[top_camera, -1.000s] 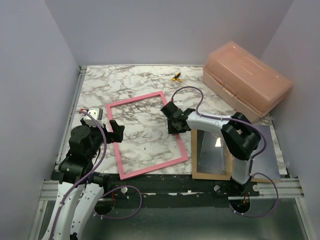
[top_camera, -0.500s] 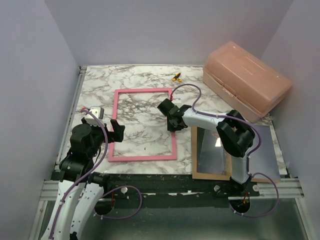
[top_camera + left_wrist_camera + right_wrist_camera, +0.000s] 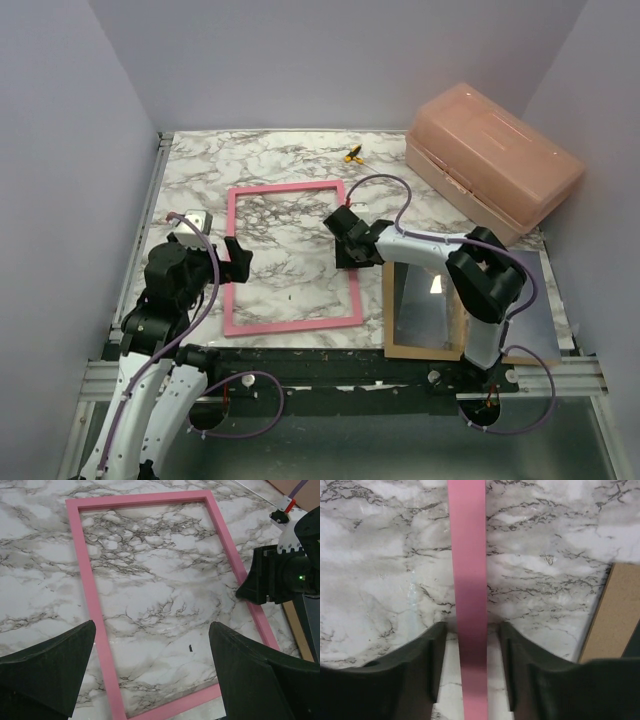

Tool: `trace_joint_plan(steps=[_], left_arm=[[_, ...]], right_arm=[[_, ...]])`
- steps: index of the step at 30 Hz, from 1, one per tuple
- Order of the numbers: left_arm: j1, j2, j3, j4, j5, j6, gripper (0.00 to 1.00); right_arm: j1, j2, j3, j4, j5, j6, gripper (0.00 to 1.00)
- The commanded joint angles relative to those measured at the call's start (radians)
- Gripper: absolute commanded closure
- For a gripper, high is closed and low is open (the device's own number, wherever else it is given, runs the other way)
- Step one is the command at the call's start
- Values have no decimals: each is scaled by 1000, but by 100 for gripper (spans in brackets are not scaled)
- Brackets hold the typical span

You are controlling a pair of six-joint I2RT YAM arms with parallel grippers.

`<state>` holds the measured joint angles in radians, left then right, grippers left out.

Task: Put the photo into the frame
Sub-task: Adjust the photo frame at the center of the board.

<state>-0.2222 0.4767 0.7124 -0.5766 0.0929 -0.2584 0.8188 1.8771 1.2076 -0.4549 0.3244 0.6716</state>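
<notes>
The pink frame (image 3: 290, 188) lies flat, front up, square to the marble table. It also shows in the left wrist view (image 3: 82, 570) and the right wrist view (image 3: 467, 540). My right gripper (image 3: 347, 242) is low over the frame's right bar; in its own view (image 3: 471, 628) the jaws straddle that bar with a narrow gap on each side, open. My left gripper (image 3: 238, 260) hovers open and empty over the frame's left bar, wide in its own view (image 3: 151, 630). I cannot pick out the photo's picture; a bluish-grey sheet (image 3: 537, 300) lies at the right.
A brown backing board (image 3: 392, 330) with a glossy sheet (image 3: 420, 305) on it lies near the front edge, right of the frame. A salmon plastic box (image 3: 495, 160) stands at the back right. A small yellow and black object (image 3: 352, 154) lies at the back.
The frame has turned from tilted to square, then slid a little toward the near right along with my right gripper. My left gripper has edged slightly to the right.
</notes>
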Motion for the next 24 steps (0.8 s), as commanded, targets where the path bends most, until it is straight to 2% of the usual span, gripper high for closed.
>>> trace_joint_plan(steps=[1, 6, 9, 13, 17, 24], left_arm=[[5, 40, 5, 19, 54, -11, 1], [4, 125, 21, 10, 121, -90, 2], [3, 181, 24, 19, 171, -145, 2], [-26, 276, 24, 43, 226, -223, 2], [-110, 401, 35, 72, 220, -295, 2], [-261, 634, 92, 150, 236, -416, 2]], right_arm=[[11, -68, -37, 1, -38, 8, 41], [11, -152, -78, 8, -72, 19, 13], [10, -209, -119, 15, -86, 31, 0], [-7, -284, -191, 37, -140, 38, 0], [-56, -338, -262, 69, -216, 49, 0], [-248, -468, -396, 120, -428, 52, 0]])
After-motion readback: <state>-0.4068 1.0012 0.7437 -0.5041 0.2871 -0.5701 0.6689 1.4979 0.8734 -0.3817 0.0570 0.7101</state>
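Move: The photo frame's right side runs between the right hand's fingertips, about 1 cm below the hand point and its middle some 1 cm ahead. The frame's middle is about 12 cm to that hand's left and 1 cm ahead; the brown board's is roughly 16 cm right and 9 cm back. From the left hand, the frame's middle lies some 7 cm ahead, 9 cm right and 21 cm below; its near side is 7 cm back, 9 cm right. The frame's right side comes free as the right fingers, already part open astride it, spread wide; the right hand draws back and up, then swings right towards the brown board, ending about 7 cm off and rolled some 15 degrees, left side up. The open left hand sweeps about 10 cm right and 9 cm down over the frame, fingers tipping down some 30 degrees, touching nothing. ##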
